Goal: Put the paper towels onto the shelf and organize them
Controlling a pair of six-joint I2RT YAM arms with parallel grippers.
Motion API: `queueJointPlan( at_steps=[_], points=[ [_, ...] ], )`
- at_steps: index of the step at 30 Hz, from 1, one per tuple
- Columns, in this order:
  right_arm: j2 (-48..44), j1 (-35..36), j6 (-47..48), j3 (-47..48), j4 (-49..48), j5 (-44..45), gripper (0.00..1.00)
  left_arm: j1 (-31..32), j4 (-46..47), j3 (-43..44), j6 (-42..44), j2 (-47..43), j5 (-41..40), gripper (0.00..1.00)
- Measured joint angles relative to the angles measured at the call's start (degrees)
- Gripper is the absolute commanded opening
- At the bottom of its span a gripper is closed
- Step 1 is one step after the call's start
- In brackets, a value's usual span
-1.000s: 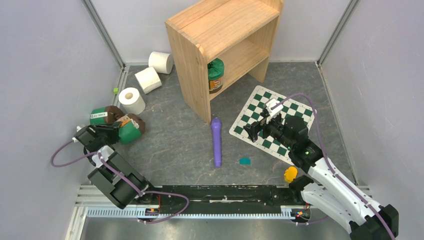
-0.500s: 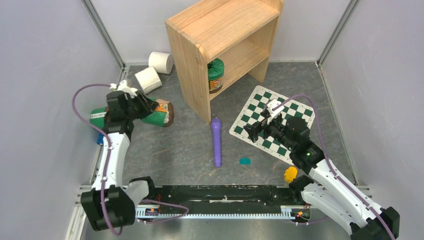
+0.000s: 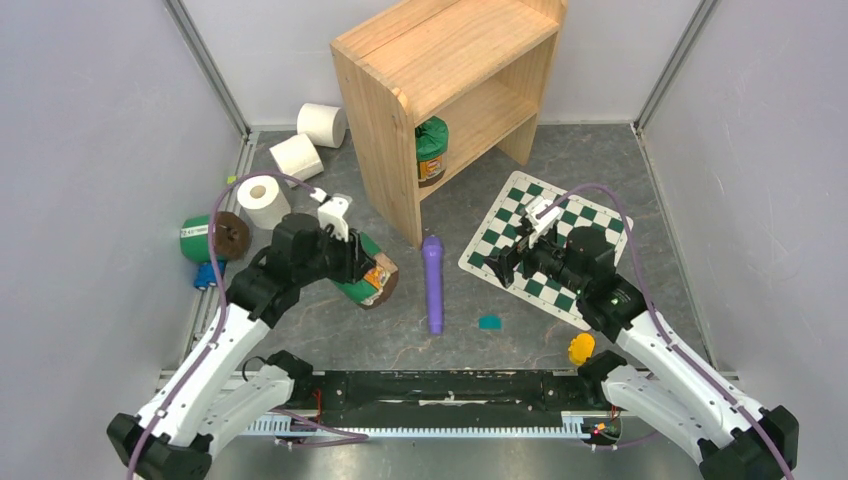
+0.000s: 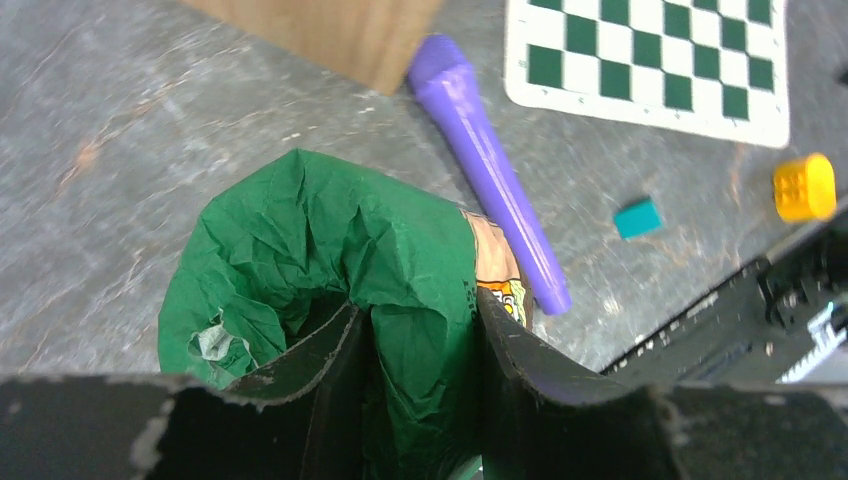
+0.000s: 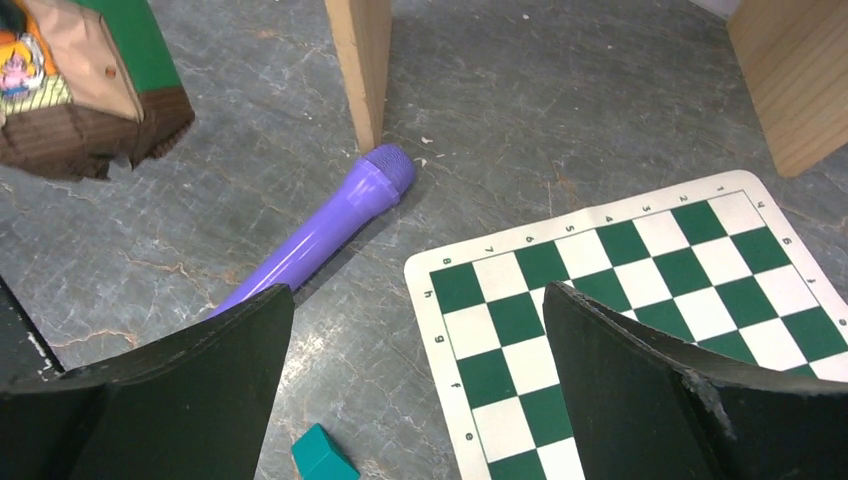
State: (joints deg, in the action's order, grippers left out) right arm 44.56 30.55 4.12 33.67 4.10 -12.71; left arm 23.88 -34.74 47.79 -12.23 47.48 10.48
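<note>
Three white paper towels lie at the far left: one (image 3: 322,124) by the back wall, one (image 3: 296,158) in front of it, one (image 3: 262,201) upright nearer me. None is held. The wooden shelf (image 3: 440,90) stands at the back centre. My left gripper (image 3: 355,262) is shut on a green-wrapped paper roll with a brown end, held in front of the shelf's left panel; its jaws (image 4: 420,310) pinch the crumpled green wrapper (image 4: 330,240). My right gripper (image 3: 505,262) hangs open over the checkered board's near-left edge, its jaws (image 5: 417,300) holding nothing.
A second green-wrapped paper roll stands on the shelf's lower tier; another (image 3: 212,238) lies at the left wall. A purple stick (image 3: 433,283), a teal block (image 3: 489,322), a yellow piece (image 3: 580,348) and the green-and-white checkered board (image 3: 545,245) lie on the table.
My left arm has lifted the green-wrapped paper roll from the near left and swung it right, to just left of the purple stick. The right arm has barely moved.
</note>
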Motion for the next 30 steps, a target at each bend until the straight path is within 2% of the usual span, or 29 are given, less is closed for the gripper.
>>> queueJointPlan(
  at_steps=[9, 19, 24, 30],
  points=[
    [1.3, 0.0, -0.6, 3.6, 1.5, -1.4, 0.98, 19.9, 0.0, 0.2, 3.1, -0.7, -5.9, 0.26],
    [3.8, 0.0, -9.2, 8.2, 5.2, -1.2, 0.96, 43.1, 2.6, 5.0, 8.9, 12.0, -20.3, 0.25],
    [6.4, 0.1, -13.1, 11.8, 8.2, -2.8, 0.96, 51.9, 5.4, 5.0, 11.8, 17.5, -27.3, 0.25],
    [6.2, 0.2, -14.0, 12.3, 11.8, -1.6, 0.96, 60.9, 13.0, 5.5, 15.6, 23.6, -35.6, 0.25]
  ],
)
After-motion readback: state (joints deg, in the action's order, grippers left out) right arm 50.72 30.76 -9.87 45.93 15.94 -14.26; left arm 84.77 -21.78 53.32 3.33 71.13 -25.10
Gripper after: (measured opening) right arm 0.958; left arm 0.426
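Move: The left gripper already holds the green paper towel pack by its rim. The open right gripper waits some 25 cm to its right, about level ahead and in height; from that right gripper the pack is about 24 cm left, 2 cm back and 4 cm lower. On the table, 18 cm below the left hand, lie the purple microphone, 12 cm right and 5 cm back, and the shelf's near corner, 10 cm right and 3 cm ahead. Keep the left grip on the green pack and carry it over the microphone towards the right gripper, about 18 cm right and 12 cm back, sinking slightly late on. Roll the left wrist on the way, its left side rising, and turn it clockwise some 40 degrees. Lift the right gripper a little, still wide open, and tip its fingers down. ##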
